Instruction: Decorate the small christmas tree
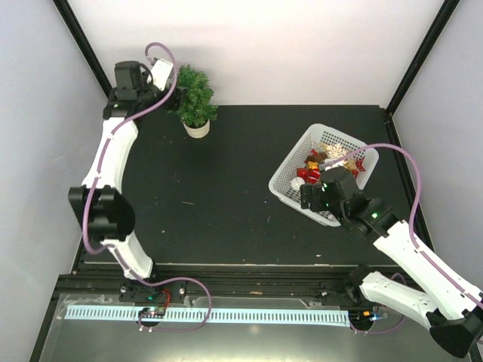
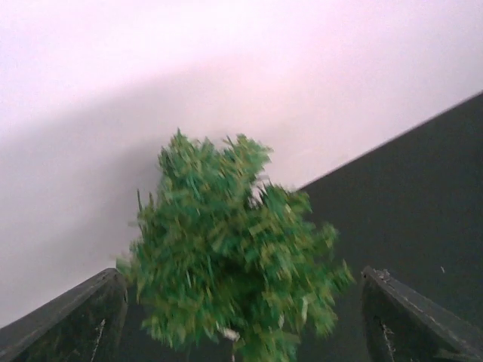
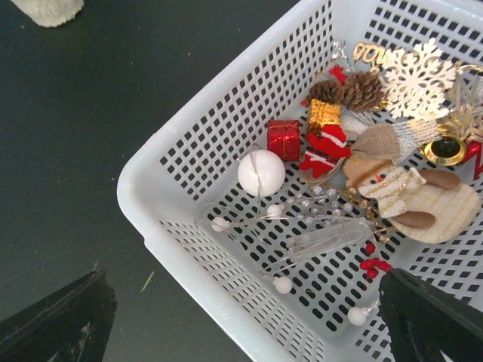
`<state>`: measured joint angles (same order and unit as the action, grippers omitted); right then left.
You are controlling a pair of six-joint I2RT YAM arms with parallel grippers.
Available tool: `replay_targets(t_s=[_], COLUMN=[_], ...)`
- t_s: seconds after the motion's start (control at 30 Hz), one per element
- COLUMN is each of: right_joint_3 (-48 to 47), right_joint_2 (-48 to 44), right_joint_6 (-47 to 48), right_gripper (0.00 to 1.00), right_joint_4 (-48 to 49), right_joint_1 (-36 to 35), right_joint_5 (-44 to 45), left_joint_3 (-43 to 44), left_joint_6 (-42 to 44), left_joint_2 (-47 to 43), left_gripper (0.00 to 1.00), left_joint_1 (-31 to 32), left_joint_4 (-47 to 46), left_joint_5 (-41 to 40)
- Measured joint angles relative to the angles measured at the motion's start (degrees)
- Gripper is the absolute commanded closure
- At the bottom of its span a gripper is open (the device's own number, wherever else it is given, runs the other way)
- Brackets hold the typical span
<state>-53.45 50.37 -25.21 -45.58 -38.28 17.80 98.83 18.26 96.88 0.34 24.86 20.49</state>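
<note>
The small christmas tree (image 1: 195, 94), bushy dark green in a white pot (image 1: 197, 129), stands at the table's far left. My left gripper (image 1: 176, 96) is against its left side, level with the foliage. In the left wrist view the blurred tree (image 2: 234, 256) fills the gap between the wide-apart fingers (image 2: 75, 320), so this gripper (image 2: 241, 324) is open around the foliage. My right gripper (image 1: 308, 197) hangs open over the near-left corner of the white mesh basket (image 1: 290, 172). In the right wrist view it (image 3: 241, 324) is above the basket's rim (image 3: 189, 264) and holds nothing.
The basket holds a white ball (image 3: 261, 172), a red gift box (image 3: 284, 139), pine cones (image 3: 355, 89), a gold snowflake (image 3: 417, 78), a bead string with a clear piece (image 3: 324, 237) and red berries (image 3: 373, 264). A whitish thing (image 3: 45, 9) is cut off at the top-left edge.
</note>
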Motion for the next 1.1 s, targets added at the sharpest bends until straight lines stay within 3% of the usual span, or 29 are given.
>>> replay_targets(t_s=[0.27,0.4,0.43,0.53,0.77,0.8,0.93,1.1], right_joint_3=[0.2,0.3,0.4,1.0,3.4,3.5,3.6,3.6], right_joint_2=[2.3,3.1,3.5,4.5,6.7,7.0,7.8,8.0], right_joint_6=[-0.6,-0.9,-1.0,-1.5,-2.6,-2.6,-3.2,-3.4], right_gripper=[0.04,0.04,0.04,0.04,0.04,0.04,0.04,0.04], right_joint_4=[0.4,0.7,0.7,1.0,2.1,2.1,2.7,2.8], right_joint_1=[0.0,0.0,0.0,0.0,0.0,0.0,0.0,0.0], right_joint_5=[-1.5,-1.4,-1.4,-1.4,-1.6,-1.7,-1.8,-1.9], left_joint_3=[21.3,26.8,27.6,28.4,29.3,29.4,31.8,34.2], left_joint_6=[-4.1,-6.2,-6.9,-8.5,-10.7,-10.9,-11.4,-11.9], left_joint_2=[21.0,26.8,27.6,28.5,28.5,28.5,30.0,32.3], left_gripper=[0.32,0.59,0.61,0.54,0.56,0.6,0.97,0.98], left_joint_1=[-0.3,-0.4,-0.4,-0.5,-0.7,-0.7,-0.7,-0.7], left_joint_4=[0.2,0.3,0.1,-0.9,-4.7,-5.2,-6.4,-7.9], left_joint_5=[2.5,4.5,5.0,6.4,9.0,9.2,9.9,10.3])
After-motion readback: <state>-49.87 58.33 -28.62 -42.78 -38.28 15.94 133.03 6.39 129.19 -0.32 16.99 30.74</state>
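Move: The small Christmas tree stands some 14 cm ahead of the left hand and 6 cm to its right, its middle roughly 16 cm lower, so its top is about level with the hand. The white ball in the basket, seemingly the right hand's aim, lies about 12 cm ahead, 2 cm left and 14 cm below that hand; the red gift box is 3 cm beyond and 1 cm right of the ball, the clear tube 4 cm nearer and 5 cm right of it. The treetop is what the left hand makes for: it runs forward about 13 cm, dipping some 4 cm and lifting most of that again, rolling its left side down, while the wide-open fingers half close, pause, then shut among the top fronds. Over the basket the open right hand sinks about 5 cm towards the white ball, tipping slightly further down. ##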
